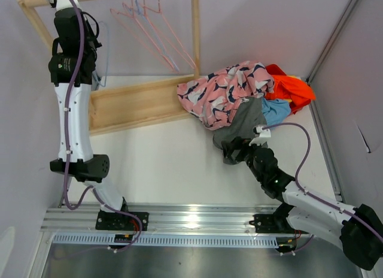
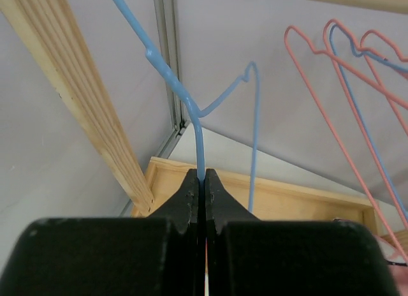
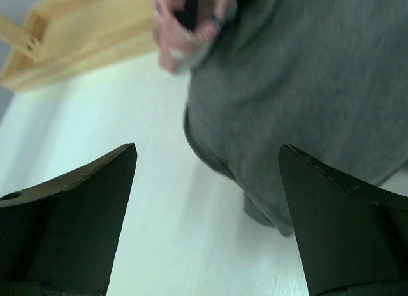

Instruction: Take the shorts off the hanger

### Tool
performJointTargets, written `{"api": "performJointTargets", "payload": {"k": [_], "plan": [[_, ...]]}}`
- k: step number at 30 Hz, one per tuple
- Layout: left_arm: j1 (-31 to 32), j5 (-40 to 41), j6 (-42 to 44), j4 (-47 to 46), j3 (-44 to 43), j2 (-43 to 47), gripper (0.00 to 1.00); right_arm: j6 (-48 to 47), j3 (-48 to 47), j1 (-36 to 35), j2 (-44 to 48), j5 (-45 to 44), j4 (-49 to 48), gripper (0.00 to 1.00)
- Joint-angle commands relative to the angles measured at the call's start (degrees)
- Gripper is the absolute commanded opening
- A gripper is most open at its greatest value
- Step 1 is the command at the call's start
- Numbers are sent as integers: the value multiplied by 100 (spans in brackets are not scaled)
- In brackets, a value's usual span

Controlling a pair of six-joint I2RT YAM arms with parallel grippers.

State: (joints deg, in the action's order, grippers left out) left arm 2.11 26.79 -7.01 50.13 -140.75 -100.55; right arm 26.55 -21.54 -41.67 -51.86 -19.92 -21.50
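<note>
The grey shorts (image 1: 242, 125) lie on the white table against a pile of clothes, off any hanger. In the right wrist view the shorts (image 3: 306, 98) fill the upper right. My right gripper (image 3: 207, 149) stands open just in front of their hem, nothing between its fingers; from above, the right gripper (image 1: 234, 147) sits at the shorts' near edge. A bare blue wire hanger (image 2: 172, 79) is pinched in my left gripper (image 2: 201, 176), which is shut on its wire. From above, the left gripper (image 1: 94, 77) is up by the wooden rack, the blue hanger (image 1: 107, 50) beside it.
A wooden rack (image 1: 143, 101) stands at the back left, with several pink hangers (image 1: 149, 32) on its top rail. The pile holds a pink patterned garment (image 1: 224, 89), an orange one (image 1: 293, 86) and a blue one (image 1: 276, 110). Walls close in on both sides.
</note>
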Motion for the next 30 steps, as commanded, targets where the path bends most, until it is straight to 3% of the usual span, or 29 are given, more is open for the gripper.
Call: {"api": "performJointTargets", "payload": {"k": [1,10,16,23,24,26,27,30], "plan": [[-123,-77,226,-1005,-215,-131,0,106,440,54,193,435,-951,99],[-158,-182,270,-1629,-664,-860,0,149,449,291,-141,1069,-1137,99],[-386,-524,77,-1542,-735,-1194,0,149,528,291,-44,1096,-1182,99],[-422,-780,-143,-1181,-156,-774,2,158,387,282,-246,1069,-1111,99],[-422,-824,-152,-1259,350,-625,12,158,387,282,-246,1069,-1111,99],[-422,-894,-187,-1382,749,-108,20,149,405,282,-220,1043,-1120,99],[-422,-912,-196,-1479,1116,78,39,158,405,282,-211,1034,-1111,100],[-422,-929,-249,-1515,1847,676,72,158,361,247,-150,964,-989,99]]}}
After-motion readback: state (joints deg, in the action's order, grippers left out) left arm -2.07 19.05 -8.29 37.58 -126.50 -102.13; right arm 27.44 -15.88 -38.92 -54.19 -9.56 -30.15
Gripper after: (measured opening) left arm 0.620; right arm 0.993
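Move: The left hand still grips the emptied blue hanger; the rack's top rod, where the hanger goes, lies roughly 9 cm ahead and 8 cm above, with no sideways offset. The bunch of other empty hangers is about 12 cm to this hand's right and 9 cm ahead, near its height; the rack's left post is some 11 cm left and 4 cm ahead. From the right hand that spot on the rod is about 45 cm left, 25 cm ahead and 40 cm up. Left hand takes the blue hanger 8 cm forward to the rod, then opens, sinking back about 5 cm. ##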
